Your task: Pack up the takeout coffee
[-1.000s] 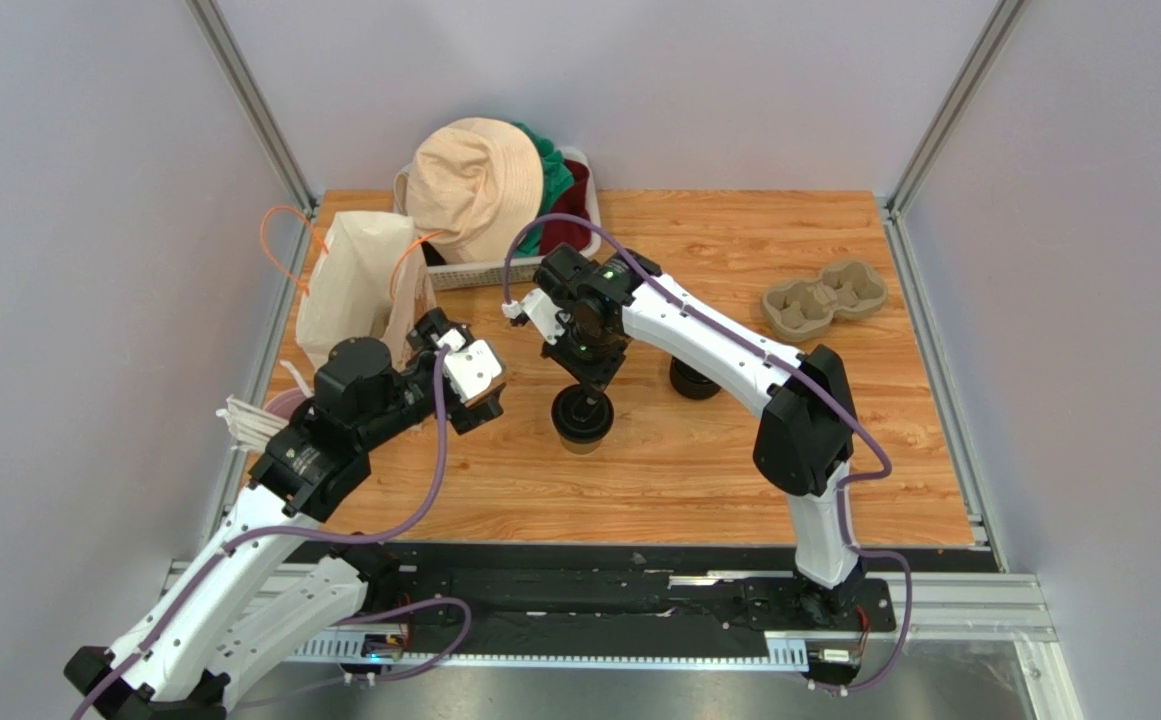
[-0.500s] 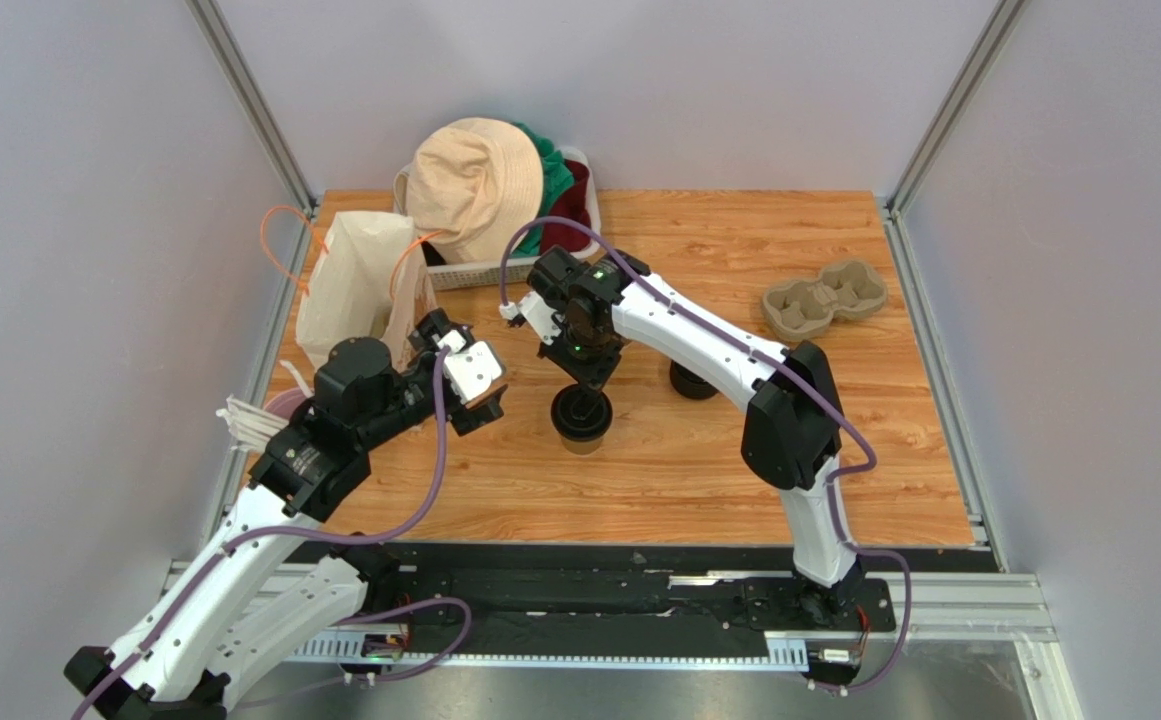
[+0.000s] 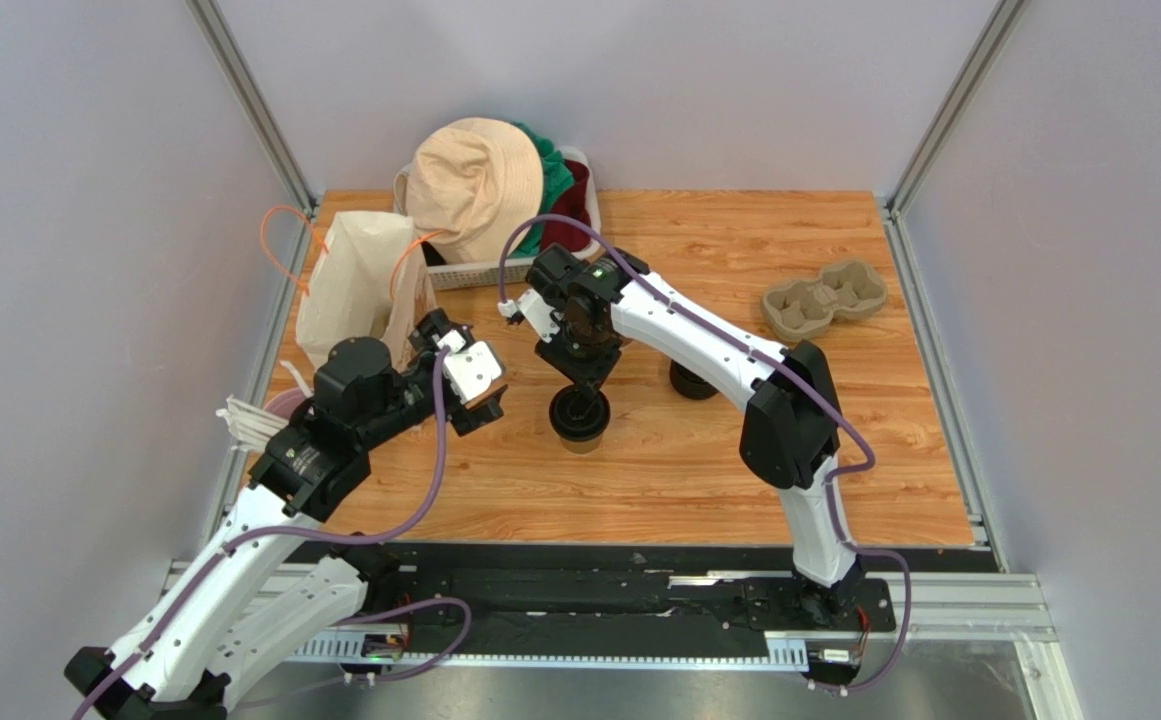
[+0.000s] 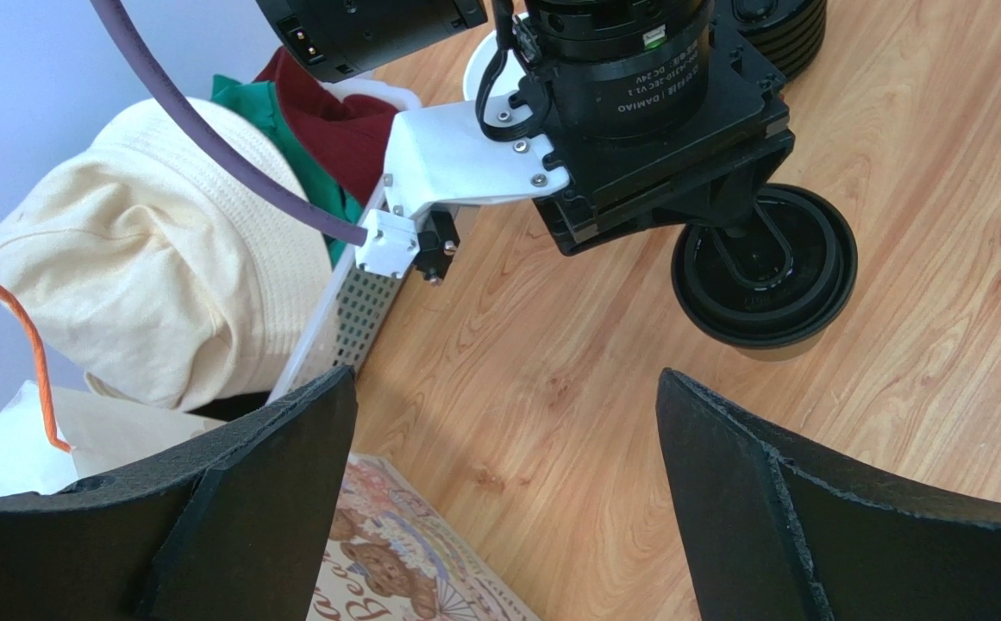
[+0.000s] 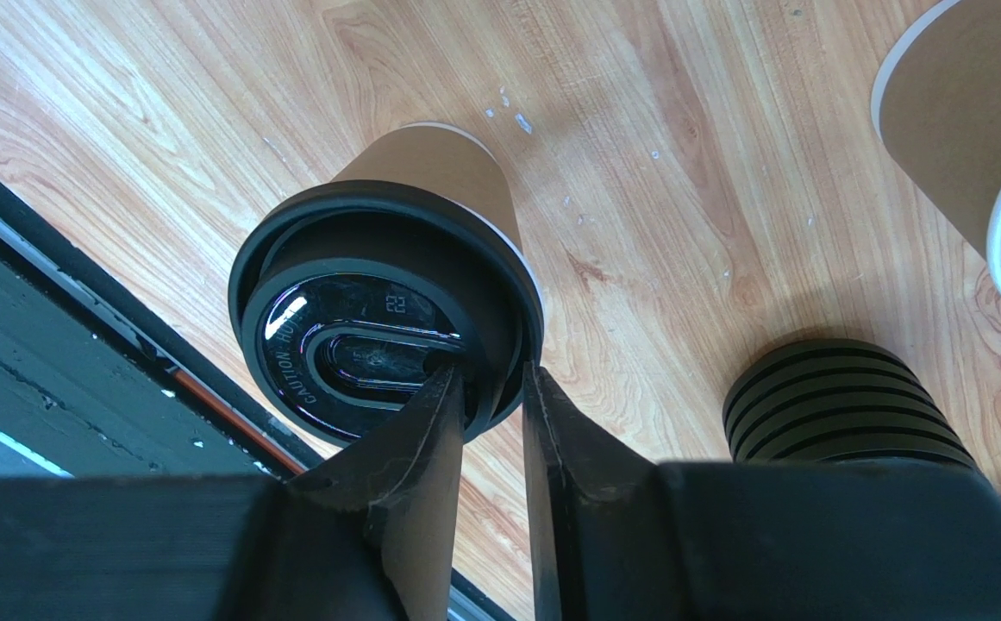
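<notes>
The takeout coffee, a kraft-brown cup under a black lid, stands upright on the wooden table near the middle. My right gripper hangs straight over it. In the right wrist view its fingers straddle the lid's near rim with a narrow gap; one fingertip lies inside the rim, the other stands just outside it. The left gripper hovers wide open to the cup's left with nothing between its fingers. Seen from the left wrist, the lidded cup sits beneath the right arm's wrist.
A stack of bare black lids sits right of the cup. A cardboard cup carrier lies at the right. A paper bag stands at the back left beside a white basket holding hats. Stacked brown cups stand nearby.
The right gripper's fingers have parted a little on the lid's rim. That arm and the cup have shifted slightly left. The left arm has stayed still.
</notes>
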Action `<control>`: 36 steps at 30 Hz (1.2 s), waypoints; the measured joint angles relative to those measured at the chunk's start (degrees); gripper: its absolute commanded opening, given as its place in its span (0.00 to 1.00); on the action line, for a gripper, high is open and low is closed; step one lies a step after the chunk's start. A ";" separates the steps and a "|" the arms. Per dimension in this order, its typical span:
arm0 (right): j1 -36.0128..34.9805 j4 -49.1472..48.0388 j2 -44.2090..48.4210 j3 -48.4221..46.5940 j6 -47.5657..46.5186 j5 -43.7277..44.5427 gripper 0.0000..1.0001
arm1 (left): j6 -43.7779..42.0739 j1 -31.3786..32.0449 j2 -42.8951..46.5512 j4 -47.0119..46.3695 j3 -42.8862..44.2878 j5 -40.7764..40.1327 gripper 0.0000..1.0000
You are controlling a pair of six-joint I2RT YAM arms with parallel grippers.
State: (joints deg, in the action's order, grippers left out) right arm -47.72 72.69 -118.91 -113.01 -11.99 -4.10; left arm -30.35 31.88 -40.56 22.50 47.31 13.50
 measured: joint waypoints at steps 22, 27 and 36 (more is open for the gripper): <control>8.79 -3.41 21.35 8.61 -0.96 -4.87 0.66 | 0.02 -0.02 -11.06 4.20 4.28 6.95 0.99; 13.35 -5.29 28.94 17.05 -1.40 -7.06 0.68 | 0.00 -0.04 -21.27 9.75 12.48 9.40 0.99; 17.92 -7.58 35.06 24.22 -1.84 -9.44 0.69 | 2.10 -0.04 -36.76 15.04 23.41 17.38 0.99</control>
State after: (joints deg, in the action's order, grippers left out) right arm -29.80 65.10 -83.85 -88.79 -13.82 -13.54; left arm -28.25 31.83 -77.32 37.54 70.72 30.87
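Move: The lidded cup stands about 13 cm to the right of my left hand, 2 cm farther out and some 19 cm below. The paper bag is about 14 cm to that hand's left and 11 cm ahead. My right fingertips are at the lid's far-right rim, the cup's middle about 2 cm back, 2 cm left and 5 cm below. From my right hand the black lid stack is 13 cm right and 6 cm ahead, and the paper cup stack 13 cm ahead and 2 cm right. My right hand comes off the lid, opening its fingers from about a quarter to two thirds, rises some 10 cm and then swings about 12 cm right, tilting some 20 degrees, to clear the cup. Into that freed space my left hand, already wide open, goes right 8 cm while sinking 6 and edging forward towards the lidded cup, its fingers tipping about 30 degrees further down. ##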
